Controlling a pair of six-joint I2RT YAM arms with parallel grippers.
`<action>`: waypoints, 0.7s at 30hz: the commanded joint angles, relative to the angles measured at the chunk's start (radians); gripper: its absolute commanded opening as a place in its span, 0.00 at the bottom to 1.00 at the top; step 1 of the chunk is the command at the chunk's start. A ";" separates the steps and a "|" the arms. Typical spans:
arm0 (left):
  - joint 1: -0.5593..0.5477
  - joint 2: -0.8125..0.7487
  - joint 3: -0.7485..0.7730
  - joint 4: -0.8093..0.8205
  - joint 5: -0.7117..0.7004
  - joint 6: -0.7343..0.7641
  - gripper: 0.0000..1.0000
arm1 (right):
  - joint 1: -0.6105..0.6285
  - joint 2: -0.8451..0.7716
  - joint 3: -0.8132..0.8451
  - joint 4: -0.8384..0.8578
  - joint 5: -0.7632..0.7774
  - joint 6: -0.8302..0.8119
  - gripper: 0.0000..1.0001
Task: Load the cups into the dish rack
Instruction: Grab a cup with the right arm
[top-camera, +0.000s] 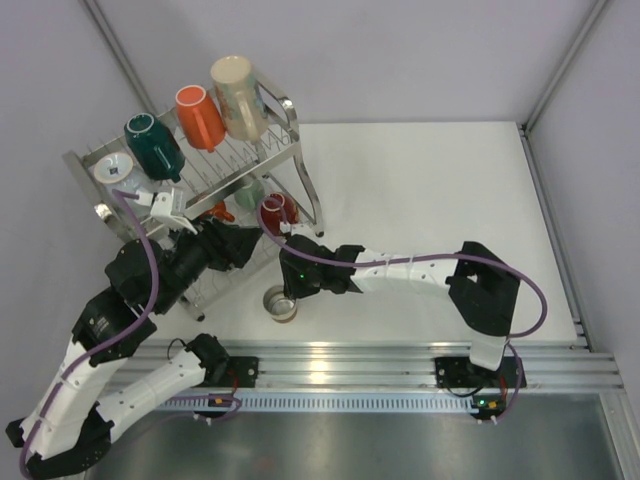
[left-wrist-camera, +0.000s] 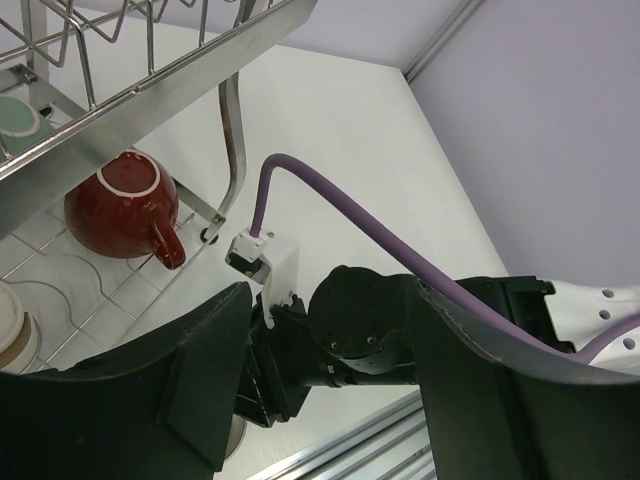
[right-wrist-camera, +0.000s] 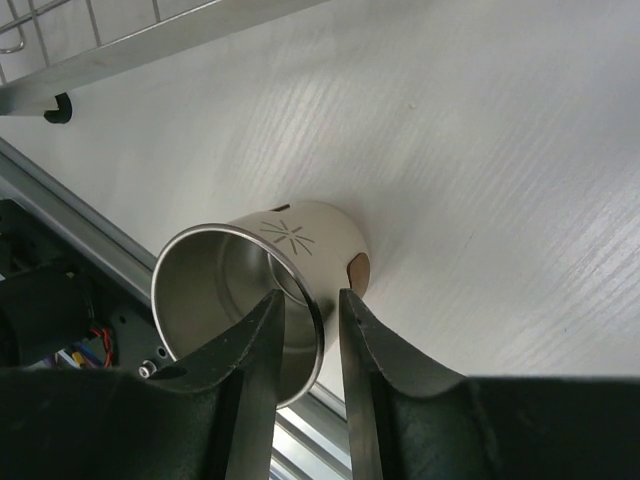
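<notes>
A small cream cup with a steel inside (right-wrist-camera: 290, 265) stands on the white table near the front edge, also the cup (top-camera: 281, 303) in the top view. My right gripper (right-wrist-camera: 310, 300) is closing on its rim, one finger inside and one outside the wall. The dish rack (top-camera: 290, 135) stands at the back left. Its upper tier carries a dark teal cup (top-camera: 152, 143), an orange cup (top-camera: 200, 117) and a tall beige cup (top-camera: 238, 97). A red cup (left-wrist-camera: 120, 205) and a mint cup (top-camera: 248, 190) lie on the lower tier. My left gripper (left-wrist-camera: 330, 350) hangs open and empty beside the rack's front.
A small white cup (top-camera: 112, 167) sits at the rack's upper left end. The right arm's purple cable (left-wrist-camera: 330, 200) loops close to the rack's front leg (left-wrist-camera: 232, 150). Both wrists crowd together by the rack. An aluminium rail (top-camera: 400, 360) borders the table's near edge.
</notes>
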 joint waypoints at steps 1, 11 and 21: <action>-0.003 -0.007 0.002 0.007 -0.017 -0.006 0.69 | 0.022 0.006 -0.008 0.041 -0.015 -0.006 0.29; -0.003 0.008 0.005 0.008 0.017 -0.015 0.69 | 0.015 -0.055 -0.073 0.075 -0.009 0.003 0.00; -0.003 0.075 0.017 0.155 0.178 -0.081 0.73 | -0.317 -0.683 -0.520 0.415 -0.170 -0.018 0.00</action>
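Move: The right hand has its open fingers astride the right-hand rim of the metal cup, whose middle lies about 3 cm to its left, 2 cm back and 4 cm below. The red cup on the rack's lower shelf is some 19 cm ahead and 2 cm to the left, about level in height; the rack's near foot is roughly 21 cm left, 4 cm back and 8 cm down. From the left hand, the metal cup lies some 32 cm below, 3 cm back and 2 cm right. The right fingers shut on the metal cup's rim, one inside and one outside, as the hand settles about 1 cm lower. Keeping that pinch, it then swings right, away from the rack, by some 10 cm, picking up speed and late on rising and reaching forward about 3 cm each, its left side tilting up about 10 degrees. The left hand starts drifting right 2–3 cm, still open. ##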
